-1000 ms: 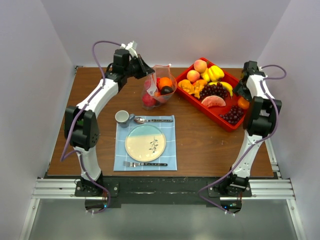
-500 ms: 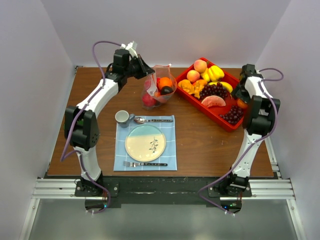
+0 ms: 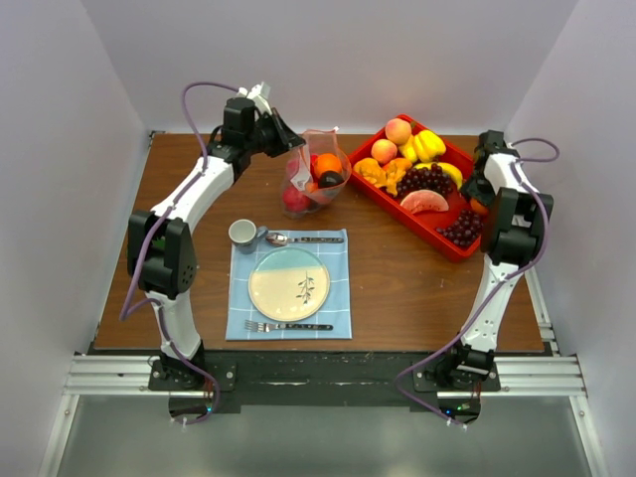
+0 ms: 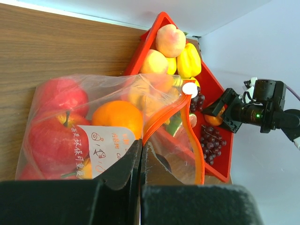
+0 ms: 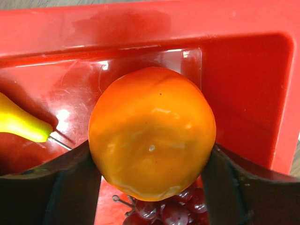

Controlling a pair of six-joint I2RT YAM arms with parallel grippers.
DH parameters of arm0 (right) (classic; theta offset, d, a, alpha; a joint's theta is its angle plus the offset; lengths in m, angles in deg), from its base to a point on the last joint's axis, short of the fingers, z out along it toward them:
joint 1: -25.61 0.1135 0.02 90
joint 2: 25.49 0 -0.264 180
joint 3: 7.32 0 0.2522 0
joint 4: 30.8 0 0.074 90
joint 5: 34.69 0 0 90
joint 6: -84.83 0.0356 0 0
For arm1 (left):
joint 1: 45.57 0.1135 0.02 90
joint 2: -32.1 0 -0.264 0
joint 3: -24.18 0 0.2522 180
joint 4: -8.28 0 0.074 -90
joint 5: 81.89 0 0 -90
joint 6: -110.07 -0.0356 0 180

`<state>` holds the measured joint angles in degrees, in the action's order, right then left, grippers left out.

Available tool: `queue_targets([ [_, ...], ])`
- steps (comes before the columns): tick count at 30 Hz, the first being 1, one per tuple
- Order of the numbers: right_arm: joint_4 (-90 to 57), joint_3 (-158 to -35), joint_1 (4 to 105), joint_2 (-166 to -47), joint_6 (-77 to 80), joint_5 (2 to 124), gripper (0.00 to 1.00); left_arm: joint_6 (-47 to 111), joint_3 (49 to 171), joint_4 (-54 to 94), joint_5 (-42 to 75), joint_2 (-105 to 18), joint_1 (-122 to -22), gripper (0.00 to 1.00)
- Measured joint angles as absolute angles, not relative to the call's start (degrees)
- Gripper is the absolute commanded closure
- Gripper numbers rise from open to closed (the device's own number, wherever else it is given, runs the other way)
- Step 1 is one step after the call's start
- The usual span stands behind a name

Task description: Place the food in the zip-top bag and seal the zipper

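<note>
The clear zip-top bag (image 3: 318, 179) stands at the back middle of the table with red apples (image 4: 56, 136) and an orange (image 4: 117, 117) inside. My left gripper (image 4: 140, 143) is shut on the bag's mouth edge at the orange-red zipper (image 4: 197, 150), holding the mouth open. More food lies in the red tray (image 3: 415, 229): peaches, yellow pieces, a watermelon slice (image 3: 424, 202) and grapes (image 5: 168, 211). My right gripper (image 5: 151, 151) is down in the tray's right corner. Both its fingers press against the sides of an orange (image 5: 152, 131).
A blue placemat (image 3: 238, 298) near the front carries a plate (image 3: 288, 283), a fork and a spoon, with a cup (image 3: 242, 235) at its back left corner. White walls close in the table on the left, right and back.
My right gripper has dropped a little lower over the orange in the tray, and its jaws have closed in onto it. The left arm and the bag have not moved.
</note>
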<state>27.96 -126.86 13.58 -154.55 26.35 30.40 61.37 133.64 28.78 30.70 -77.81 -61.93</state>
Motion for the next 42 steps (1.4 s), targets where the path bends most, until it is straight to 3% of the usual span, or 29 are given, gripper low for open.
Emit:
queue_targets([
  [1,27.8,-126.8,13.6,-154.5,26.2,30.3,0.53,61.4,133.6,28.8,30.7,-77.8,-61.9,1.00],
  [7,27.1,-126.6,13.9,-154.3,25.3,29.9,0.66,61.4,133.6,28.7,30.7,-77.8,-61.7,1.00],
  [29,25.2,-120.7,24.4,-130.7,23.7,28.5,0.68,61.4,133.3,28.4,31.1,-77.8,-61.4,1.00],
  [35,25.0,-121.0,36.2,-127.1,23.7,31.1,0.67,61.5,133.3,28.3,31.1,-77.8,-61.4,1.00],
  [42,23.7,-129.9,54.7,-127.3,23.5,33.6,0.65,61.5,133.3,28.3,31.1,-77.8,-61.4,1.00],
])
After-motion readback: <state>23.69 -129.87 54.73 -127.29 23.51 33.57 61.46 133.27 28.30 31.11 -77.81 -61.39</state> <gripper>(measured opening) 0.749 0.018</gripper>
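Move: Inside the far right end of the red tray, the right hand already grips an orange fruit bound for the open mouth of the zip-top bag, about 43 cm to its left, 4 cm farther out and 17 cm higher. From that hand the watermelon slice lies some 15 cm left and level with it, the yellow mushroom about 28 cm left and 8 cm ahead, the nearer peach about 26 cm left and 14 cm ahead. The bag's mouth is some 7 cm right of the left hand, level fore and aft, and 5 cm below. Lifting the orange fruit almost straight up out of the tray, the right hand then swings fast to the left, some 35 cm in all, still rising to about 26 cm, towards the bag's mouth. The wrist turns roughly 45 degrees counter-clockwise while the fingers tip upward, their grip kept. The left hand stays put, still pinching the bag's rim. ##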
